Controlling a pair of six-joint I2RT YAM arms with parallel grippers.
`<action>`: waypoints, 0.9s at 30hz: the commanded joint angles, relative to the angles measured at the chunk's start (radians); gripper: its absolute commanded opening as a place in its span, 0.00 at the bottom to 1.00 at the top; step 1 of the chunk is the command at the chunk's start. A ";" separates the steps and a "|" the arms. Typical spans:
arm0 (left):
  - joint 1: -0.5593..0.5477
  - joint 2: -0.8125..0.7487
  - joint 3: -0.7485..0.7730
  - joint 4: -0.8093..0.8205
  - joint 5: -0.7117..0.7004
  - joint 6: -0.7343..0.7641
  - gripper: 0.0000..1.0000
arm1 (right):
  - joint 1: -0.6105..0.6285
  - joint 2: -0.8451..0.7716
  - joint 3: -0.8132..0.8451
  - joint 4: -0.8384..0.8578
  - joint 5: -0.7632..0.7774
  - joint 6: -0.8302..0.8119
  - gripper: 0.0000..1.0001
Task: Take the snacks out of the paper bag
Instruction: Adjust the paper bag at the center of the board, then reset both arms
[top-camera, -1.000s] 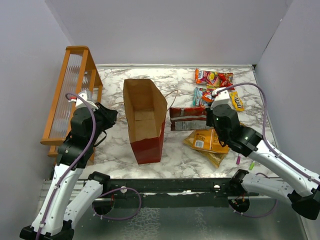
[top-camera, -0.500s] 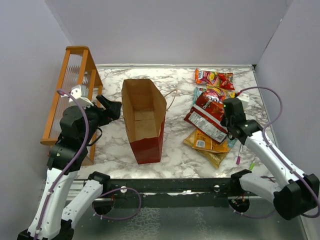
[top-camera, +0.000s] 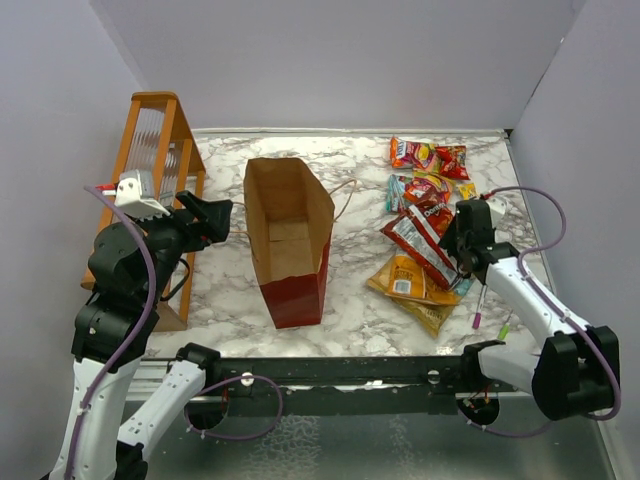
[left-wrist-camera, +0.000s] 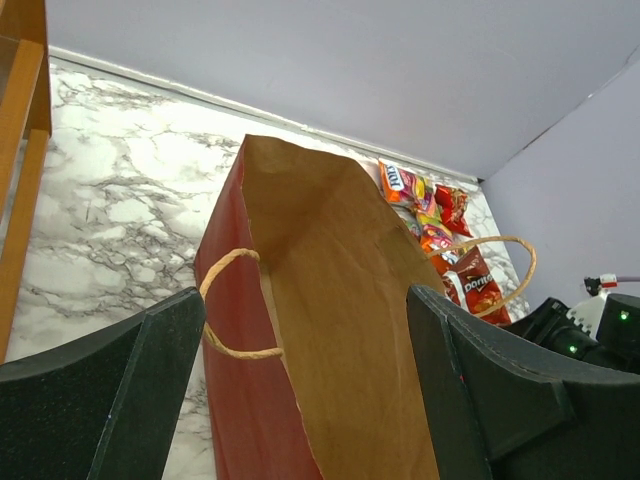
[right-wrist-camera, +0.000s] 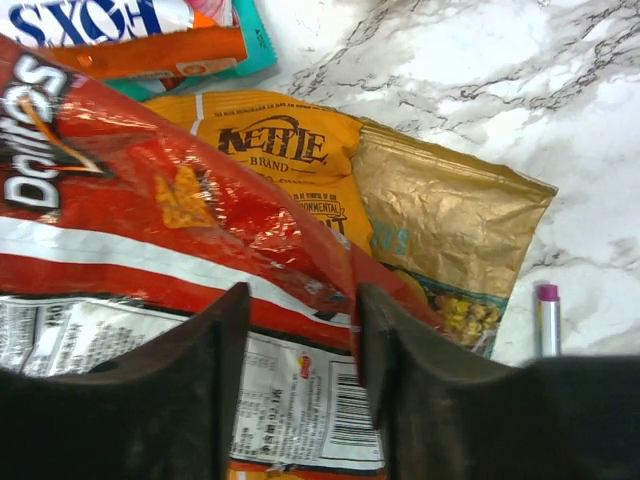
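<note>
The paper bag (top-camera: 290, 240) stands upright mid-table, dark red outside and brown inside, mouth open, and I see nothing in it. My left gripper (top-camera: 215, 222) hangs open just left of its rim; from the left wrist the bag (left-wrist-camera: 340, 330) and a tan handle (left-wrist-camera: 235, 310) lie beyond the wide-apart fingers of the left gripper (left-wrist-camera: 305, 300). The snacks (top-camera: 425, 160) lie in a pile at the right. My right gripper (top-camera: 462, 240) sits over the red Doritos bag (top-camera: 425, 245). In the right wrist view the right gripper (right-wrist-camera: 300, 360) has its fingers apart, with the Doritos bag (right-wrist-camera: 150, 230) lying loose between them.
An orange wooden rack (top-camera: 150, 170) stands along the left wall. An orange Kettle bag (right-wrist-camera: 290, 160) and a gold bag (right-wrist-camera: 450, 220) lie under the Doritos bag. A pink pen (top-camera: 477, 318) and a green pen (top-camera: 503, 328) lie near the front right. Grey walls close in the table.
The right gripper swung the Doritos bag from beside the paper bag onto the pile at the right and opened. The left gripper opened and drew back left from the bag's rim.
</note>
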 joint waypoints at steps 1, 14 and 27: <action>0.000 -0.006 0.019 -0.015 -0.004 0.033 0.85 | -0.007 -0.055 0.017 0.010 0.062 0.007 0.60; -0.001 -0.006 0.043 -0.017 -0.021 0.052 0.86 | -0.007 -0.395 0.330 -0.003 -0.244 -0.077 0.99; -0.001 0.010 0.337 0.009 -0.081 0.128 0.88 | 0.026 -0.517 0.662 0.006 -0.347 -0.178 0.99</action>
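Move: The red Doritos bag lies right under the half-open right fingers, its middle about 3 cm ahead, 4 cm left and 5 cm below. From that hand the orange Kettle bag is some 4 cm back and 8 cm left, the teal snack about 16 cm ahead and 12 cm left, the purple marker roughly 9 cm back and 6 cm right. The paper bag stands about 7 cm ahead of the left hand and 12 cm to its right, its middle well below. The Doritos bag is let go on the snack pile: the right fingers, already part open, spread wide and come free, and the hand climbs fast, some 43 cm, drawing back about 10 cm late in the rise while its wrist tips up some 65 degrees and turns a little counter-clockwise. The left hand, open and clear of the paper bag, waits, then backs up and away from it, mostly upward, about 10 cm. ##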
